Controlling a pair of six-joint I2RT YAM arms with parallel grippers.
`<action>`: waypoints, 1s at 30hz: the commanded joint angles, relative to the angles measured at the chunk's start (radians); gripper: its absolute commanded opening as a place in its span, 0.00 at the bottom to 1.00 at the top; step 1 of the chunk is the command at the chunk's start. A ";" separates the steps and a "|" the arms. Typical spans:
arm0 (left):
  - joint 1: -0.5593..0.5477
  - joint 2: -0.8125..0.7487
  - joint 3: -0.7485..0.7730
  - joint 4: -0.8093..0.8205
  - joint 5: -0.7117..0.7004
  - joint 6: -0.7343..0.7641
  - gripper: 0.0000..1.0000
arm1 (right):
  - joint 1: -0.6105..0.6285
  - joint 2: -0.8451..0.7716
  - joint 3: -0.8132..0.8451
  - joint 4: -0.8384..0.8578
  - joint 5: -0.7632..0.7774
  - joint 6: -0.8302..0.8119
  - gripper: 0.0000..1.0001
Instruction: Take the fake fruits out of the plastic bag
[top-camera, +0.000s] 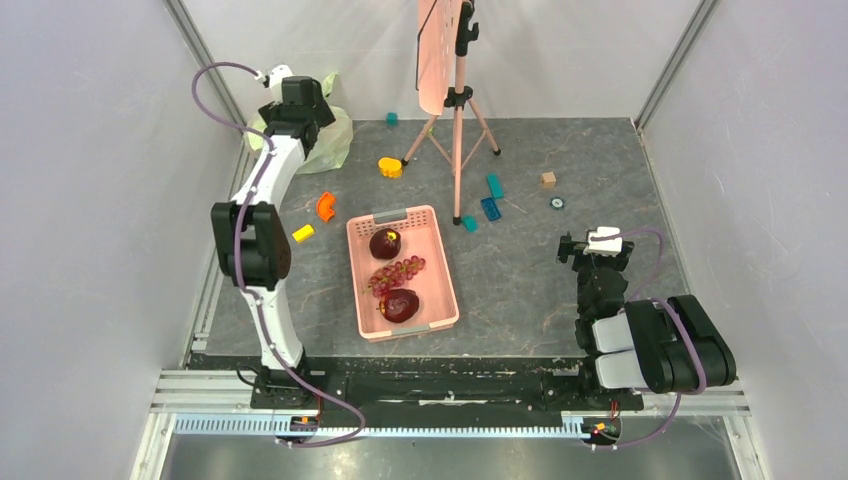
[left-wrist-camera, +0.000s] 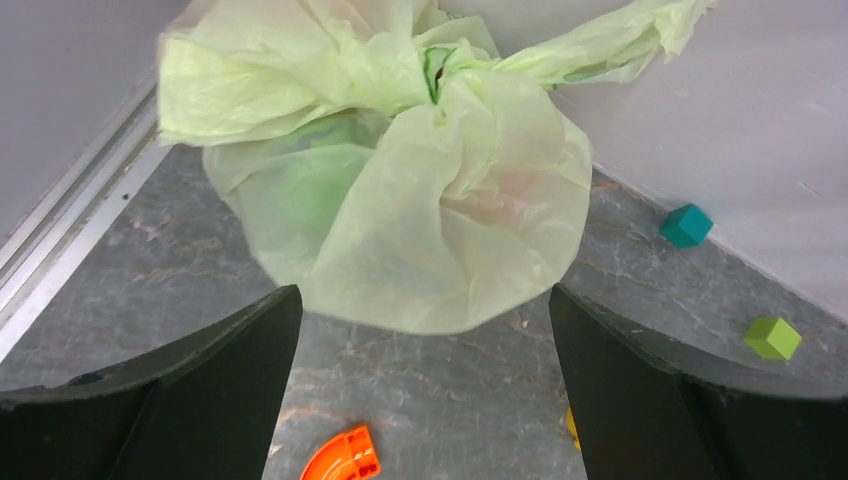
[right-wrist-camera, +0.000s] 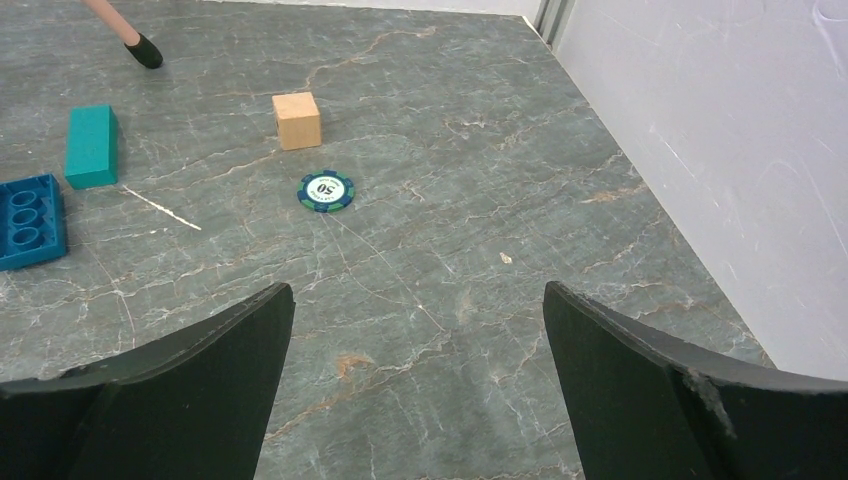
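Observation:
The plastic bag (top-camera: 333, 135) lies bunched in the far left corner, pale green and crinkly, its neck twisted shut at the top (left-wrist-camera: 420, 200). The fake fruits are hidden inside it; only a green tint (left-wrist-camera: 300, 190) and a reddish tint (left-wrist-camera: 490, 200) show through the film. My left gripper (left-wrist-camera: 422, 292) hovers just in front of the bag, open, with the bag's lower edge between the fingertips and nothing held; in the top view it (top-camera: 298, 108) sits over the bag. My right gripper (right-wrist-camera: 418, 290) (top-camera: 590, 246) is open above bare table at the right.
A pink basket (top-camera: 355, 262) with dark maroon fruits and grapes stands mid-table. A tripod (top-camera: 457, 130) stands behind it. An orange curved piece (left-wrist-camera: 340, 460), a teal cube (left-wrist-camera: 686, 225) and a green cube (left-wrist-camera: 772, 338) lie near the bag. A wooden cube (right-wrist-camera: 297, 120) and a chip (right-wrist-camera: 325, 191) lie ahead of the right gripper.

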 joint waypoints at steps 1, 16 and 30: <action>0.012 0.145 0.209 -0.121 0.001 0.011 1.00 | -0.001 0.004 -0.097 0.034 -0.007 -0.014 0.98; 0.048 0.409 0.410 -0.064 -0.025 0.080 0.98 | -0.001 0.004 -0.097 0.034 -0.007 -0.014 0.98; 0.048 0.253 0.246 0.066 0.179 0.202 0.02 | -0.001 0.004 -0.098 0.035 -0.007 -0.014 0.98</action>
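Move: The plastic bag's middle is about 9 cm ahead of the left hand, 2 cm to its left and 13 cm below. Down on the table, some 20 cm below, an orange piece lies about 7 cm back and 6 cm to the hand's right, and a yellow ring about 3 cm ahead and 21 cm right. From the right hand the bag is roughly 34 cm ahead, 73 cm left and 3 cm lower. The left hand, fingers wide open, sinks about 11 cm while going some 6 cm forward and slightly left onto the near side of the plastic bag below its knot, with the wrist tipping about 10 degrees farther down. Once low it almost stops, then shuts its fingers nearly fully, pinching a fold of the bag's thin plastic between the tips as it eases a centimetre back to the right. ##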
